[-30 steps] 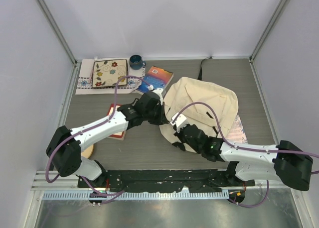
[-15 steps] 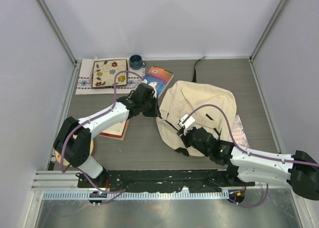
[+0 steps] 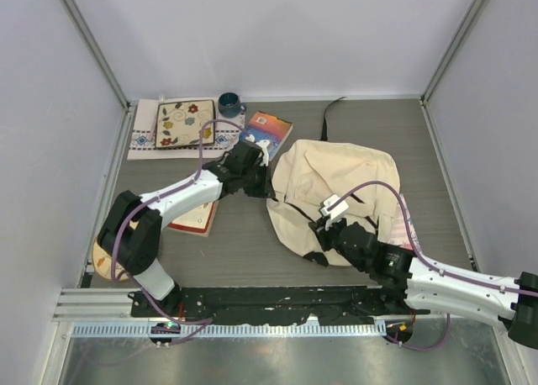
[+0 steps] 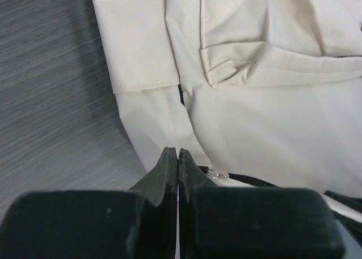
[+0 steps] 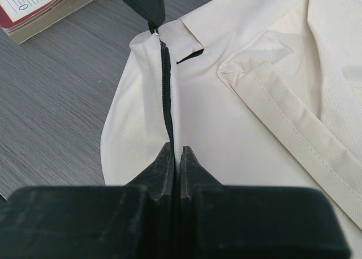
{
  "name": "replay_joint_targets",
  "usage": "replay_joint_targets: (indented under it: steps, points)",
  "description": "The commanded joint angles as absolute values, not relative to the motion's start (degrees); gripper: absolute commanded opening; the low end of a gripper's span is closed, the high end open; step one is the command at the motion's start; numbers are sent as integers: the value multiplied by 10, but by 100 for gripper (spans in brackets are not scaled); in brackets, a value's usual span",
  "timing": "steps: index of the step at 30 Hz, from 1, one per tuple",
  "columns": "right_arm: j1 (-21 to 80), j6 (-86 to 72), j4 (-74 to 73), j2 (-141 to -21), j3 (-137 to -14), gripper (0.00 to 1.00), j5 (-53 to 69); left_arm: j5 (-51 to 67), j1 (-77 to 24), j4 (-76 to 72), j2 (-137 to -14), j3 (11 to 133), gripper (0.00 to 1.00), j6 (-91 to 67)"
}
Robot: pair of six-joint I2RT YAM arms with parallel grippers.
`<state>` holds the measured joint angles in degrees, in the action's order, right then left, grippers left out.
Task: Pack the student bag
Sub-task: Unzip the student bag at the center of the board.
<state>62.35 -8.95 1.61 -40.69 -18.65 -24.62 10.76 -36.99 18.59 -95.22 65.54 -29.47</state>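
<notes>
The student bag is a cream fabric backpack lying flat right of centre, with a black zipper along its near-left edge. My left gripper is shut at the zipper's far end on the bag's left edge, and the metal slider shows just beside its fingers. My right gripper is shut on the cream fabric right beside the zipper at the bag's near edge. In the right wrist view the zipper runs straight from my jaws up to the left gripper's fingertip.
A blue book lies just beyond the left gripper. A blue mug and a floral mat sit at the back left. A red-and-white book lies under the left arm. Pink paper peeks from the bag's right side.
My right gripper has shifted right and nearer, still pinching the bag. The left gripper stayed at the bag's left edge. The bag has been stretched between them.
</notes>
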Motion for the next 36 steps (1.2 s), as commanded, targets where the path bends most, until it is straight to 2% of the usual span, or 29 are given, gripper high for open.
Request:
replay_joint_targets:
  steps: [1, 6, 12, 14, 15, 18, 20, 21, 22, 23, 24, 25, 26, 28, 32, 36]
  points:
    - [627, -93, 42, -362, -185, 1, -308, 18, -337, 192, -918, 617, 0, -251]
    - [627, -97, 46, -344, -174, 1, -307, 21, -327, 197, -925, 615, 0, -247]
    - [627, -88, 53, -360, -187, 1, -264, 129, -327, 170, -919, 643, 1, -271]
    - [627, -86, 63, -373, -193, 1, -250, 148, -327, 170, -909, 650, 19, -276]
    - [628, -85, 69, -377, -195, 1, -230, 148, -327, 171, -891, 654, 34, -277]
    - [627, -86, 90, -400, -204, 1, -187, 117, -327, 180, -854, 652, 63, -278]
    - [628, -100, 80, -425, -221, 10, -180, 78, -327, 191, -817, 650, 73, -271]
    - [628, -109, 67, -435, -232, 18, -186, 62, -326, 203, -805, 651, 80, -266]
    - [627, -114, 35, -446, -257, 37, -205, 47, -326, 208, -787, 650, 83, -262]
    - [628, -122, 17, -462, -271, 45, -213, 32, -325, 214, -779, 649, 87, -255]
    - [627, -127, 4, -466, -285, 52, -223, 6, -321, 218, -773, 648, 95, -252]
    - [628, -128, -14, -467, -300, 63, -245, -12, -316, 217, -769, 647, 98, -250]
    - [627, -130, -12, -463, -304, 67, -250, -16, -300, 215, -772, 648, 100, -247]
    - [627, -132, 6, -440, -308, 86, -269, -6, -279, 213, -784, 657, 100, -248]
    - [627, -152, 32, -409, -314, 88, -316, 20, -220, 193, -861, 705, 100, -236]
    - [627, -172, 10, -425, -345, 89, -340, 57, -178, 161, -938, 748, 100, -237]
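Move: Both hands still pinch the lifted zip edge of the student bag: the left hand has the zip end between its shut fingers, the right hand the zipper between its own. The bag's middle lies about 19 cm right of the left hand and 2 cm ahead; the blue book is some 24 cm straight ahead of it, the red book 22 cm to its left, level. From the right hand, the bag's middle is roughly 13 cm ahead and 5 cm right; a black tab lies 5 cm back. Nearly still at first, both hands keep their pinch on the zip edge, then open wide to let it go, the left before the right. The left rises about 10 cm and swings left and forward away from the bag towards the blue book, sinking a little at the end. The right eases a few centimetres left, releases the zipper and lifts about 9 cm clear, tilting slightly. ##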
